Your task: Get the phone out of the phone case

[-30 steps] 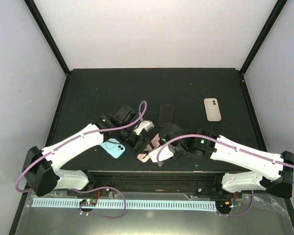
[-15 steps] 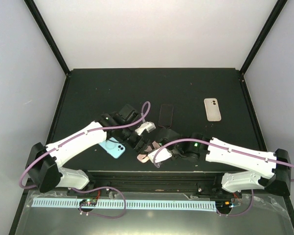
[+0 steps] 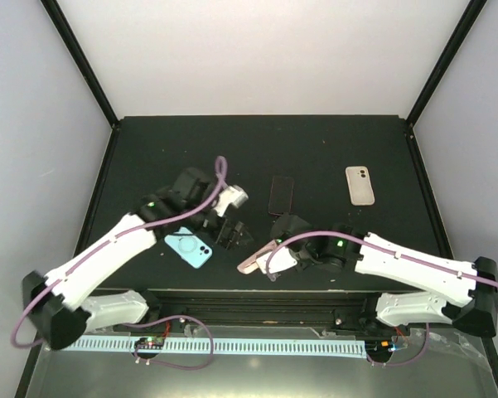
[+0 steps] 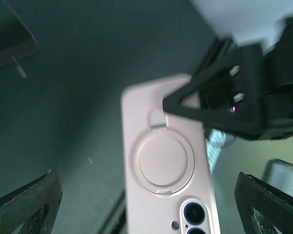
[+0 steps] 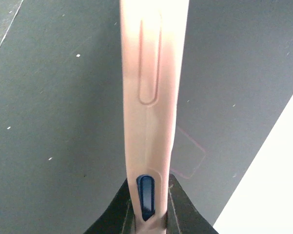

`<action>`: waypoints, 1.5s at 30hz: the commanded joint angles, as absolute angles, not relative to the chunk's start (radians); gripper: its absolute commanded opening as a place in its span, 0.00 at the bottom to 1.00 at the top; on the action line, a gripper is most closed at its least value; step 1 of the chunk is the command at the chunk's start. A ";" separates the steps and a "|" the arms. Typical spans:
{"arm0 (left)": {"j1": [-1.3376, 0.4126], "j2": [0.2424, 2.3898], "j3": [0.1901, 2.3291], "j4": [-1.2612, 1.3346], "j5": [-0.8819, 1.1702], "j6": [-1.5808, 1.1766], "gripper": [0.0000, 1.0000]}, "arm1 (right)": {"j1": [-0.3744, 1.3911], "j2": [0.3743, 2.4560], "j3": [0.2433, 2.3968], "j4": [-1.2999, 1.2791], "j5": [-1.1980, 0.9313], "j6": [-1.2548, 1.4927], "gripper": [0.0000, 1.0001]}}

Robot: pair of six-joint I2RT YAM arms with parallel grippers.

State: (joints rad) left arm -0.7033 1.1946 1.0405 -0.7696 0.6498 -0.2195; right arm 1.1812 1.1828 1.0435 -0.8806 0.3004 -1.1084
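Observation:
The pink phone case (image 3: pixel 251 262), with a round ring stand on its back, has the blue phone (image 4: pixel 194 215) inside it; the phone's lenses show through the camera cutout. My right gripper (image 3: pixel 272 254) is shut on the case's end and holds it edge-up. In the right wrist view the case's side (image 5: pixel 153 97) runs up from the gripper (image 5: pixel 148 210), and a blue button (image 5: pixel 146 194) shows in its slot. My left gripper (image 3: pixel 230 233) stands open just left of the case. In its wrist view the gripper (image 4: pixel 146 209) frames the case's back (image 4: pixel 161 126) without touching it.
A light blue phone (image 3: pixel 190 247) lies under the left arm. A dark phone (image 3: pixel 281 194) lies face up behind the grippers, and a beige phone or case (image 3: pixel 360 185) at the right rear. The table's near edge (image 3: pixel 257 292) is close below the pink case.
My left gripper has opened wide and drawn back to the left, off the pink case. My right gripper has closed onto the case's end.

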 commanded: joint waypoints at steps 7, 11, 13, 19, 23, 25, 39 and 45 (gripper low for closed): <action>-0.662 0.802 0.849 -0.237 0.375 -0.316 0.99 | 0.821 1.064 1.150 -1.008 -0.221 -0.882 0.01; -0.662 0.693 0.686 -0.001 0.539 -0.341 0.89 | 0.613 1.089 1.213 -1.040 -0.601 -0.715 0.01; -0.663 0.661 0.643 0.074 0.605 -0.347 0.90 | 0.561 1.114 1.232 -1.053 -0.771 -0.643 0.01; -0.664 0.680 0.577 0.204 0.645 -0.390 0.94 | 0.525 1.205 1.270 -1.085 -1.063 -0.578 0.01; -0.672 0.741 0.583 0.279 0.736 -0.413 0.85 | 0.525 1.225 1.259 -1.047 -1.091 -0.532 0.01; -0.681 0.763 0.591 0.320 0.767 -0.427 0.79 | 0.525 1.228 1.252 -1.037 -1.102 -0.524 0.01; -0.719 0.850 0.654 0.413 0.737 -0.483 0.34 | 0.525 1.219 1.205 -0.992 -1.144 -0.464 0.01; -0.744 0.875 0.681 0.399 0.732 -0.470 0.28 | 0.524 1.200 1.188 -0.947 -1.133 -0.423 0.01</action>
State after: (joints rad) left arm -0.7177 0.8680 0.6224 0.3599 0.7097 -0.4759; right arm 0.5312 1.2278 1.1969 -1.0210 -1.1007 -0.4679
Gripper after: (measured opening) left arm 0.295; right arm 0.104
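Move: Held in the right gripper, the phone in its pink case has its middle about 4 cm left and 2 cm back of that hand, level with it. From the wide-open left hand, it lies some 7 cm right, 2 cm back and 3 cm lower. On the table about 20 cm below the left hand, the blue phone is 17 cm left and 3 cm ahead; the dark bare phone is 22 cm ahead and 13 cm right. Lifting about 10 cm, the right hand keeps its pinch on the case's side, swings out to the right and back, and rolls its steep fingers up to present the phone. The left hand rises about 12 cm, levels its fingers to point right, then eases back and right towards the phone's free edge, closing most of the way around it. ##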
